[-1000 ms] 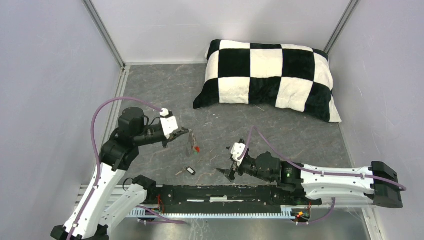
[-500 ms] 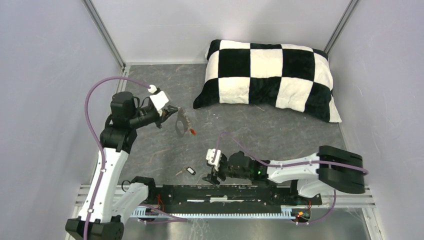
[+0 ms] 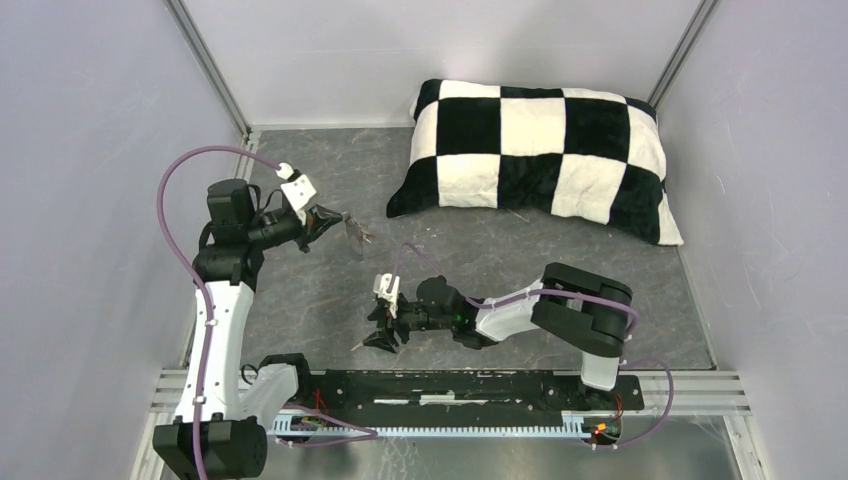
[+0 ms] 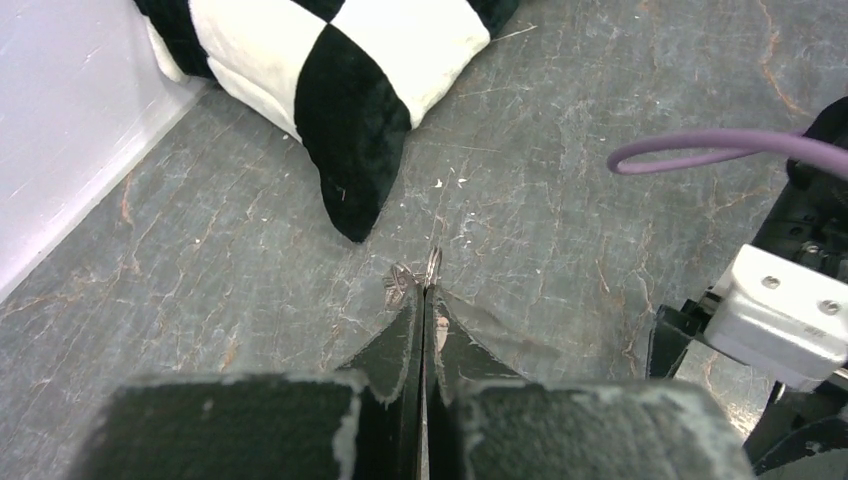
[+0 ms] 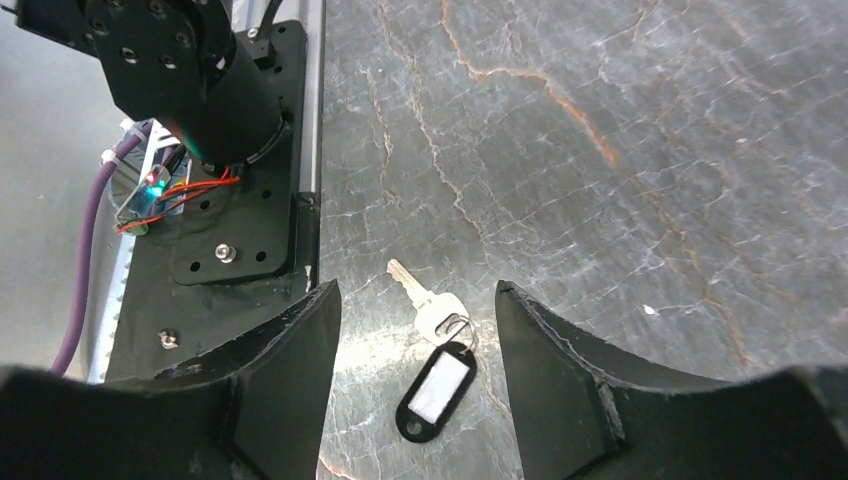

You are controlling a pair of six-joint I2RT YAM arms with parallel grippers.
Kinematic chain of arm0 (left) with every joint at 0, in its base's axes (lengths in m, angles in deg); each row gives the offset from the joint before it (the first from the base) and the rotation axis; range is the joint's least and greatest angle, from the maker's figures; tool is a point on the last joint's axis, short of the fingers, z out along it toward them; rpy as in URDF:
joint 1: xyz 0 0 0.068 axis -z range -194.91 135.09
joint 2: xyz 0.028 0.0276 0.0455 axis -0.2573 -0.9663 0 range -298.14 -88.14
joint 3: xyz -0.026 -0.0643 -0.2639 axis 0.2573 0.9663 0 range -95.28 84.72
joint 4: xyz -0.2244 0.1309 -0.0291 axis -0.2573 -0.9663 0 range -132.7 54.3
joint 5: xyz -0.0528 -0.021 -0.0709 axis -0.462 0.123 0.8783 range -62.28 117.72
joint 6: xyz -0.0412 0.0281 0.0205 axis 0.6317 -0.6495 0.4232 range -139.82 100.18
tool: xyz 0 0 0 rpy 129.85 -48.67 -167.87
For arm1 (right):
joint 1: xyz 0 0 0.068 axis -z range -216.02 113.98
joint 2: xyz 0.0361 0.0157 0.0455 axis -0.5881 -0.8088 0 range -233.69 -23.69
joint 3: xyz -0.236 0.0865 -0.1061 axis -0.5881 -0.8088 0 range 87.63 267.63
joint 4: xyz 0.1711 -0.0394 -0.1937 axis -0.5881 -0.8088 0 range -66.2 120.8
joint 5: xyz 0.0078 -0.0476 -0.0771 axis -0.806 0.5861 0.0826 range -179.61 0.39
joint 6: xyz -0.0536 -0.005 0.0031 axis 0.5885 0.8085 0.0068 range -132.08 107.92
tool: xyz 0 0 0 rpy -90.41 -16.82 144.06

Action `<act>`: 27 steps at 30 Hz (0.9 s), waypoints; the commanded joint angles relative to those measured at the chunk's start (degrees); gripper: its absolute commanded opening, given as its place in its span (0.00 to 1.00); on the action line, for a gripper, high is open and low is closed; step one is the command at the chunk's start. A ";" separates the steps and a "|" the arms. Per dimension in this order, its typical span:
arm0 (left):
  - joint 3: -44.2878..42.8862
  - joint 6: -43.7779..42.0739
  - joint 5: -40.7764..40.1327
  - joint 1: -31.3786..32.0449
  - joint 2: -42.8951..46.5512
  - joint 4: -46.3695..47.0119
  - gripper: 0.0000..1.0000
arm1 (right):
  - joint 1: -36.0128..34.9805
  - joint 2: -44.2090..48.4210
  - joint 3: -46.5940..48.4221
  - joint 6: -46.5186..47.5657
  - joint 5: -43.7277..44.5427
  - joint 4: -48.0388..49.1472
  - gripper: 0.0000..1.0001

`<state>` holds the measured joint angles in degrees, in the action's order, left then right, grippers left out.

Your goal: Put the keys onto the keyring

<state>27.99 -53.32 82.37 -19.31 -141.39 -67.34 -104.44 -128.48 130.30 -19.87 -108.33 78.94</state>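
Note:
My left gripper is raised over the left part of the floor and shut on the keyring, a flat grey piece hanging off its tips. In the left wrist view the shut gripper shows only a thin metal loop of the keyring and a small metal key past the tips. My right gripper hovers low near the front rail, open. Between its jaws in the right wrist view lies a silver key joined to a black oblong tag, flat on the floor and untouched.
A black-and-white checked pillow lies at the back right, its corner ahead of the left gripper. The black front rail and a base plate sit just left of the key. Grey walls close in both sides.
The left arm has carried the keyring back to the left. The right arm has swung left to hover over the black-tagged key, and its jaws have narrowed.

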 commanded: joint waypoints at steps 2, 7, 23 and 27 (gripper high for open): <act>0.61 -2.96 4.45 -1.29 0.06 0.15 0.02 | 0.10 -3.84 2.24 -0.01 -1.66 2.73 0.63; 0.96 -2.89 5.53 -1.38 0.32 -0.30 0.02 | 0.84 -5.12 1.91 1.44 -0.66 1.53 0.62; 1.71 -3.16 5.84 -1.35 1.83 -2.22 0.02 | -0.03 -8.75 1.43 2.34 -0.44 1.24 0.42; 1.78 -3.15 5.50 -1.38 1.82 -2.43 0.02 | -0.64 -9.23 2.11 3.02 0.93 1.15 0.40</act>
<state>29.74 -53.99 86.37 -20.34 -140.56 -70.12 -104.31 -136.64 131.02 -18.17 -108.66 78.55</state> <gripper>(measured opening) 0.022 0.406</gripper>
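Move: The black tag on the table lies nearly straight below the right hand, about 7 cm down and 1 cm to its right. Its metal ring is some 2 cm left and 1 cm ahead of the hand, and the attached key about 4 cm left and 2 cm back, both at tag height. From the left hand, the tag is roughly 16 cm back, 7 cm right and 27 cm down. The right hand sinks about 6 cm onto the black tag, fingers tipping down slightly and partly closing around it. ##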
